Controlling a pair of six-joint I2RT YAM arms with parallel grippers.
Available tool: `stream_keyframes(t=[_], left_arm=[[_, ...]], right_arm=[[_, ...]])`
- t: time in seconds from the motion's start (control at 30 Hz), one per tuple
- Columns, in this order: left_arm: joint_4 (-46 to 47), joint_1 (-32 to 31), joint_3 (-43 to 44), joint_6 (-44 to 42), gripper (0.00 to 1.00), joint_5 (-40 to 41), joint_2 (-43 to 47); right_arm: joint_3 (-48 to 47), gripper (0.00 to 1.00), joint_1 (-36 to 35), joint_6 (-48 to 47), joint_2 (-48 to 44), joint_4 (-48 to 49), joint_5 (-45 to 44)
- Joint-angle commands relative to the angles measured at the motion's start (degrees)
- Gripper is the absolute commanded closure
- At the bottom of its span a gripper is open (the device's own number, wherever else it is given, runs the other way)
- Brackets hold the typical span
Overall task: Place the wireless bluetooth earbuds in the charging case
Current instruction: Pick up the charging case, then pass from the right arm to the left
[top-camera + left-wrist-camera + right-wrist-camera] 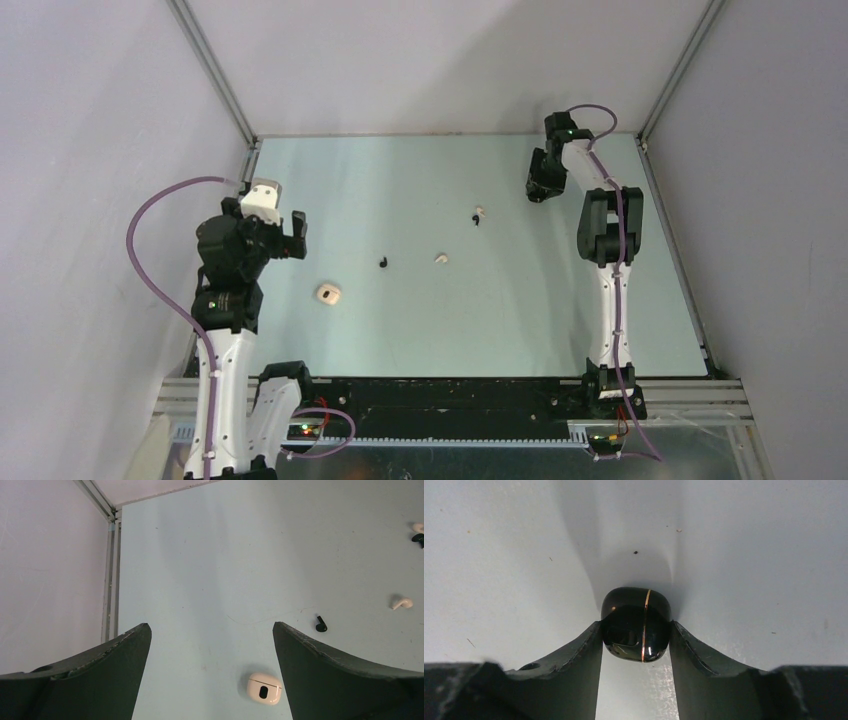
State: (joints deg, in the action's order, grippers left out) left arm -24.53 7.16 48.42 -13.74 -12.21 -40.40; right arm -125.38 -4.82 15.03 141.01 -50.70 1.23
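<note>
In the right wrist view a glossy black charging case [636, 625] with a thin gold seam lies on the table, and my right gripper [635, 626] is shut on it, both fingers pressing its sides. From above, that gripper [540, 190] is at the far right and hides the case. A closed beige charging case [328, 293] [264, 688] lies near my left gripper [285, 235] [211, 626], which hovers open and holds nothing. Loose earbuds lie mid-table: a black one [384, 263] [321, 625], a pale one [441, 258] [401, 603], and a pale-and-black pair [478, 215] farther back.
White walls with metal frame rails [215, 70] enclose the pale green table [500, 330] on the left, back and right. The pair of earbuds lies just left of the right gripper. Both arm bases stand at the near edge.
</note>
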Motion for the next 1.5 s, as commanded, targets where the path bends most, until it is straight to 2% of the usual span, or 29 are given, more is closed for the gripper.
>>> stream_keyframes(t=[0.0,0.13,0.23,0.43,0.53,0.63,0.87,1.07,1.27,1.47], left_arm=[[1.8,0.2,-0.1,0.0,0.01,-0.1,-0.2],[2.7,-0.3,-0.2,0.7,0.01,-0.2,-1.0],[2.9,-1.0,-0.2,0.9,0.01,0.3,-1.4],[4.1,-3.1,1.0,1.5,0.01,-0.2,-3.3],[2.0,-7.5,4.2,1.4,0.01,1.0,-7.9],[-0.1,-12.5,8.4,0.0,0.01,1.4,-12.0],[-3.8,-19.2,18.3,1.6,0.01,-14.3,-21.1],[-5.4,-26.9,27.5,5.1,0.01,-22.8,-29.0],[-0.4,-34.1,30.6,12.6,0.01,-30.6,-35.6],[3.3,-39.6,33.6,19.9,0.01,-39.6,-41.3]], right_arm=[[-2.1,0.65,-1.4,-2.3,1.0,0.0,-3.7],[-1.3,0.68,-3.0,-5.2,-1.9,0.5,-3.2],[3.4,0.68,-4.7,-11.0,-9.1,4.8,0.6],[24.8,0.67,-11.3,-28.9,-26.6,17.5,0.9],[34.3,0.66,-15.6,-37.2,-37.6,21.2,1.7],[42.5,0.66,-19.2,-41.4,-46.1,22.1,3.7],[52.3,0.65,-26.4,-48.1,-68.5,20.0,10.7],[59.9,0.64,-34.3,-52.5,-81.8,22.0,9.4],[62.7,0.63,-39.2,-52.3,-86.3,24.3,5.8],[65.9,0.62,-39.7,-52.7,-87.5,27.5,3.3]])
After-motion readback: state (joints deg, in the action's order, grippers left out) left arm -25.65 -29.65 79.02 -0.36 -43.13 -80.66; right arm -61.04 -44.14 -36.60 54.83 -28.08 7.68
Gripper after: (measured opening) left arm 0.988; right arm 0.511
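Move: The right fingers are already shut on the black charging case, low at the table; its way leads to open air over the middle, about 30 cm back, 17 to the left and 26 up. From that hand the touching black-and-pink earbud pair lies some 7 cm back and 17 left, the lone pink earbud 20 back and 27 left. From the left hand the charging case is about 26 cm ahead, 60 to the right and 25 below; the lone black earbud is 5 ahead, 16 right and 26 below. Back, up and to the left the right hand sweeps the gripped charging case, about 30 cm back and 26 up, its fingers swinging from pointing down to pointing left and forward, slightly down; the grip holds. After a slow start the left hand, still open, travels some 30 cm right towards the case, turning about 60 degrees clockwise to face it. ##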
